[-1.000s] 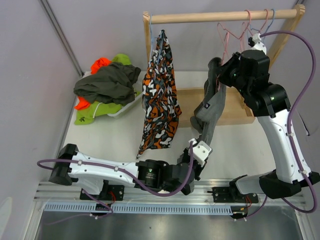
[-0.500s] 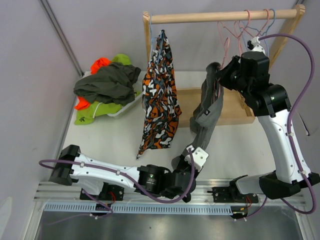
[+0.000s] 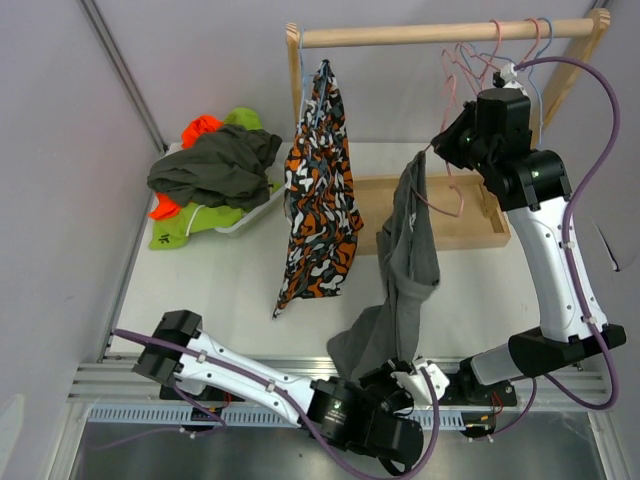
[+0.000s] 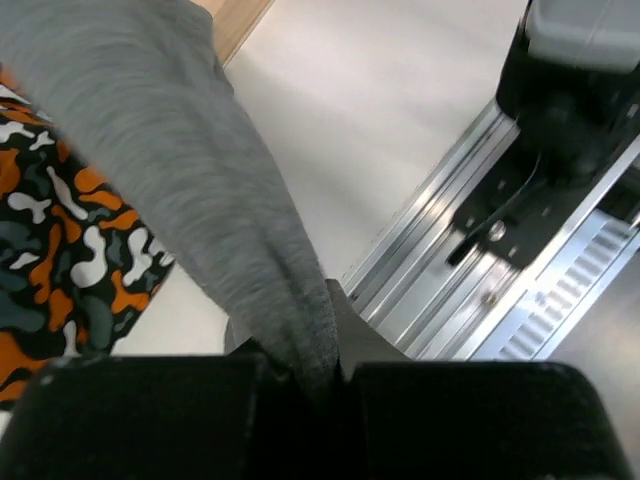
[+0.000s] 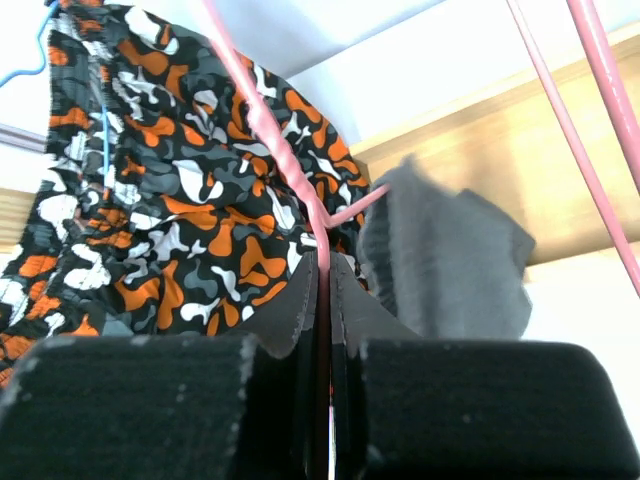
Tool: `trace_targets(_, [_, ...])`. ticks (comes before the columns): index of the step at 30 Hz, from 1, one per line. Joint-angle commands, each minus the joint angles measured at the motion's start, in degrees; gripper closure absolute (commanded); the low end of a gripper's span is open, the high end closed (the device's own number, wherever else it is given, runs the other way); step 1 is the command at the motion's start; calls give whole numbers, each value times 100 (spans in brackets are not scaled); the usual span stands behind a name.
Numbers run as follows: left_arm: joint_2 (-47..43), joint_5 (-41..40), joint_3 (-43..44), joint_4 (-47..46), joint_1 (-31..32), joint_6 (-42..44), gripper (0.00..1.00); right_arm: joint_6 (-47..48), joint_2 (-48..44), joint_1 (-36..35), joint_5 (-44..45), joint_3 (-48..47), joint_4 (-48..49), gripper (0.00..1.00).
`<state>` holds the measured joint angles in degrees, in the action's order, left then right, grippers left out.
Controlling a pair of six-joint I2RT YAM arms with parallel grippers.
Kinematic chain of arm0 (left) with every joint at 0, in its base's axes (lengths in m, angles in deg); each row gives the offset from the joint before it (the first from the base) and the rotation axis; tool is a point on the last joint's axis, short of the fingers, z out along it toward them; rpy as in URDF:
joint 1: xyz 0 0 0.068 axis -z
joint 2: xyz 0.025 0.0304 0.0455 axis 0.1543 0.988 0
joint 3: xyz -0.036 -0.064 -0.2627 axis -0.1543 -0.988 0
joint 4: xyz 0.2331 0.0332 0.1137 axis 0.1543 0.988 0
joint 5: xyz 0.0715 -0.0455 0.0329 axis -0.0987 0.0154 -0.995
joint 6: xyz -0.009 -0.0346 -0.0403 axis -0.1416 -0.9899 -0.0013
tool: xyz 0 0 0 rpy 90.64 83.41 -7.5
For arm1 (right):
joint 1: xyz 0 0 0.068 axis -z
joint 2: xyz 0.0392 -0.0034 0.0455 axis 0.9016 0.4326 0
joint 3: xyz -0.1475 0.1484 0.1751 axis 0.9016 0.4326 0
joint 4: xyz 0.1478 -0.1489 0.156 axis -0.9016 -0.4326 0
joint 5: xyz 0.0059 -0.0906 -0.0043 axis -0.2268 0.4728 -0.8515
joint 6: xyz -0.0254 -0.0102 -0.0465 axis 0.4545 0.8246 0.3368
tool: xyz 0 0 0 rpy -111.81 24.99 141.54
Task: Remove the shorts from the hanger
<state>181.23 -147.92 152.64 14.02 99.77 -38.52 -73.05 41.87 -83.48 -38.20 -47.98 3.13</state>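
Observation:
Grey shorts (image 3: 405, 255) stretch from a pink hanger (image 5: 262, 120) down toward the table's near edge. My left gripper (image 4: 325, 345) is shut on their lower end, low by the rail. Up beside the rack, my right gripper (image 5: 322, 275) is shut on the pink hanger's wire, and the top of the grey shorts (image 5: 440, 260) is still draped on that hanger. Camouflage shorts (image 3: 320, 190) hang on a blue hanger (image 3: 301, 70) from the wooden rod (image 3: 420, 34). Dark grey shorts (image 3: 215, 165), lime green shorts (image 3: 180, 228) and orange shorts (image 3: 200, 127) lie piled at the left.
The pile sits in a white tray (image 3: 245, 220). The rack's wooden base (image 3: 470, 225) lies behind the grey shorts. Several empty wire hangers (image 3: 505, 50) hang at the rod's right end. An aluminium rail (image 3: 240, 372) runs along the near edge. A grey wall closes the left side.
My left arm has drawn back to the near edge, pulling the grey shorts long and downward. My right gripper has sunk slightly with the pink hanger. Most of the cloth has slid off the hanger.

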Motion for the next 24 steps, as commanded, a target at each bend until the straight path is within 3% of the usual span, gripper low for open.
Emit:
trace_targets(1, [266,303,502,770,465,-307,100,158,78,136,820,-450,2069,100])
trace_targets(4, [583,-23,1232,1571,474,-483,100,141,78,118,759,-380,2061,100])
trace_targets(8, [462,108,909,1196,299,-430,100,53,-114,118,584,-161,1990,100])
trace_targets(11, [84,363,285,766,-175,-553,100,-148,-492,110,294,146,1859,100])
trace_targets(18, [-532,932,-130,-474,-2272,693,100,-509,-1608,57,-522,745,982,100])
trace_targets(21, [-331,1398,326,-967,-3137,1291,100,-553,-1829,66,-918,622,506,100])
trace_targets(24, [12,1681,1082,-828,-3796,1617,100,-580,-1829,83,-1113,263,145,100])
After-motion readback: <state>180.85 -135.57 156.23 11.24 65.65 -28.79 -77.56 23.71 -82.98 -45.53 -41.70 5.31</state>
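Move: The left hand grips the grey shorts; the white bin lies about 45 cm ahead, 44 cm left and 15 cm below it, the camouflage shorts roughly 32 cm ahead, 15 cm left and 8 cm higher. The right hand pinches the pink hanger; the empty hangers' spot on the rod is some 12 cm ahead, 13 cm right and 12 cm above it, the camouflage shorts about 25 cm left, level ahead, 12 cm lower. The left hand sweeps the gripped shorts 20 cm forward while the right draws its hanger back and up. ##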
